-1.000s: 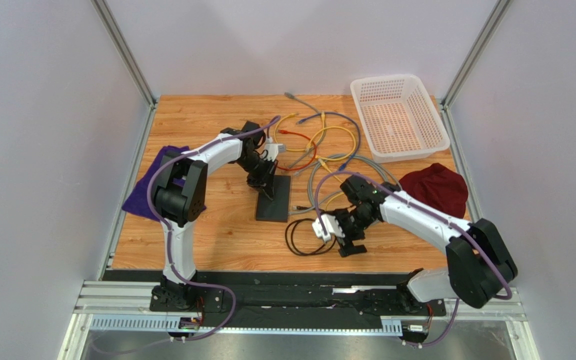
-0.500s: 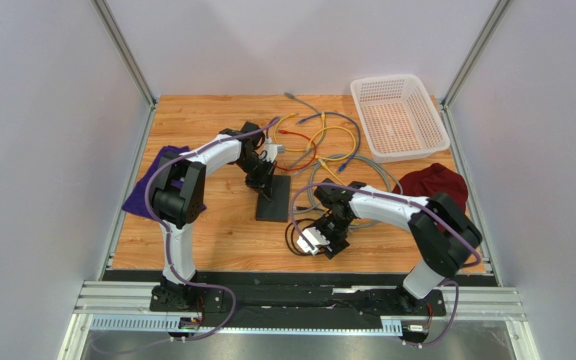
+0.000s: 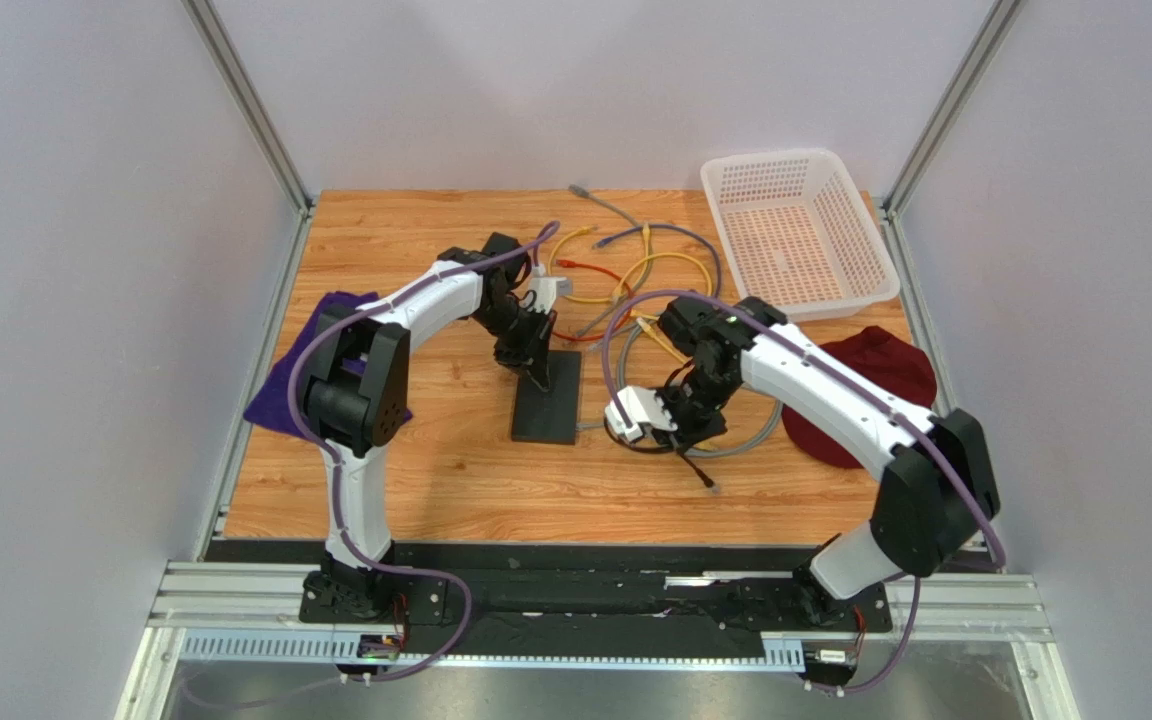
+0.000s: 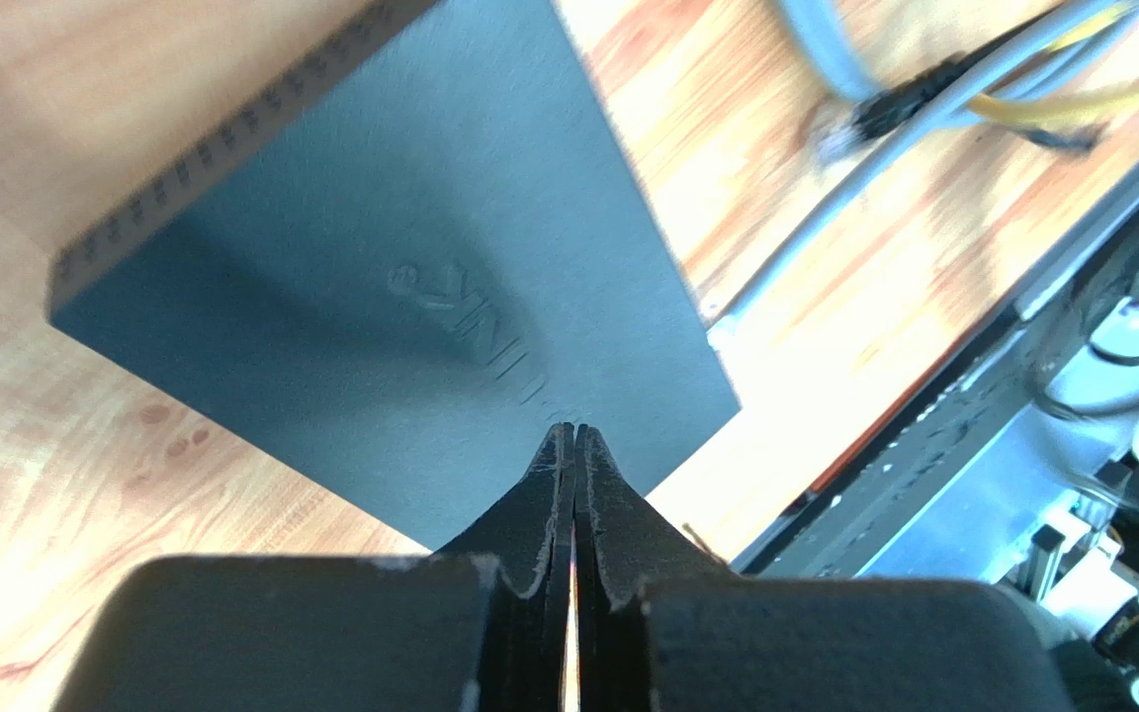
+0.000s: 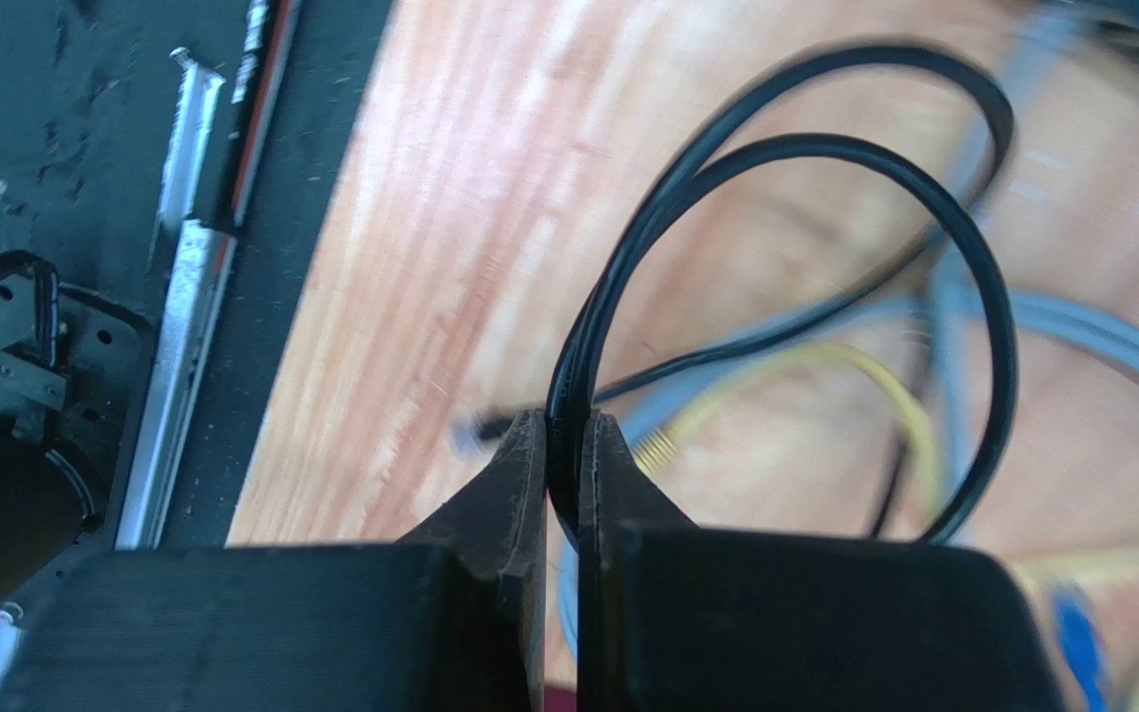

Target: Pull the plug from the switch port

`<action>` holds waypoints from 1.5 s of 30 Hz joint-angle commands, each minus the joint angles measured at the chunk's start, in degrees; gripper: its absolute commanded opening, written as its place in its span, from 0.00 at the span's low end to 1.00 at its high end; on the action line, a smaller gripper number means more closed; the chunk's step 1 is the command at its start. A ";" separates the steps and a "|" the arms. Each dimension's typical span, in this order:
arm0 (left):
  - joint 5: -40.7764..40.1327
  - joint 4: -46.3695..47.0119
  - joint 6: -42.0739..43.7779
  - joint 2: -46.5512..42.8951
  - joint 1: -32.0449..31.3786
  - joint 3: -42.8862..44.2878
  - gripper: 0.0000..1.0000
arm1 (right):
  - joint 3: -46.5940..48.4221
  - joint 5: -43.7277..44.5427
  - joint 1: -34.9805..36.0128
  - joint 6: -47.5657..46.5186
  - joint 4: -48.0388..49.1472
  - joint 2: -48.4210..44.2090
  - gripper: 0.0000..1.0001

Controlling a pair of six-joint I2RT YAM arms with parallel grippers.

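Note:
The switch is a flat black box lying in the middle of the wooden table, and it fills the left wrist view. My left gripper is shut and empty, with its tips pressed on the switch's top near its far end. My right gripper is to the right of the switch, shut on a looped black cable and holding it above the table. One end of the cable hangs down towards the table, apart from the switch. A small dark plug shows blurred beyond the fingers.
A tangle of yellow, red, blue and grey cables lies behind and to the right of the switch. A white basket stands at the back right. A maroon cloth lies on the right and a purple cloth on the left.
My right gripper has moved from the front of the table up and back, lifting the black cable loop off the table beside the switch. The left arm has not moved.

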 commanded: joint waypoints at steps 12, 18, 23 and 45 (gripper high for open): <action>3.90 -2.01 -2.40 0.47 0.50 3.55 0.00 | 3.31 8.49 -2.63 5.42 -22.68 -22.54 0.00; 3.72 -2.19 -2.67 1.79 0.24 4.07 0.00 | 15.61 1.73 -2.72 6.55 -22.50 -26.70 0.00; 3.02 -2.10 -2.40 2.40 0.06 3.99 0.00 | 14.35 -3.04 -3.16 21.20 4.59 -28.28 0.00; -3.74 -0.70 0.93 -9.90 2.17 -1.46 0.01 | 22.04 9.71 -10.01 64.81 66.36 14.08 0.77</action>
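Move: The black cable already hangs in loops from the right fingers; the pile of unplugged red, yellow and blue cables it is taken to lies about 31 cm ahead, 7 cm left and 10 cm below. On the way lies the grey cable coil, some 15 cm ahead and 2 cm right; the switch is about 12 cm ahead and 17 cm left. From the left hand the pile is roughly 19 cm ahead, 11 cm right and 5 cm lower. The black cable is swung up and out by the right hand: a short dip to the right, up to about 21 cm higher, then quickly forward some 26 cm and a little left, sinking about 10 cm towards the pile while the wrist turns clockwise nearly 60 degrees. The shut fingers spread wide at the end. Over the switch, the closed left hand bobs and ends 3.5 cm higher. ##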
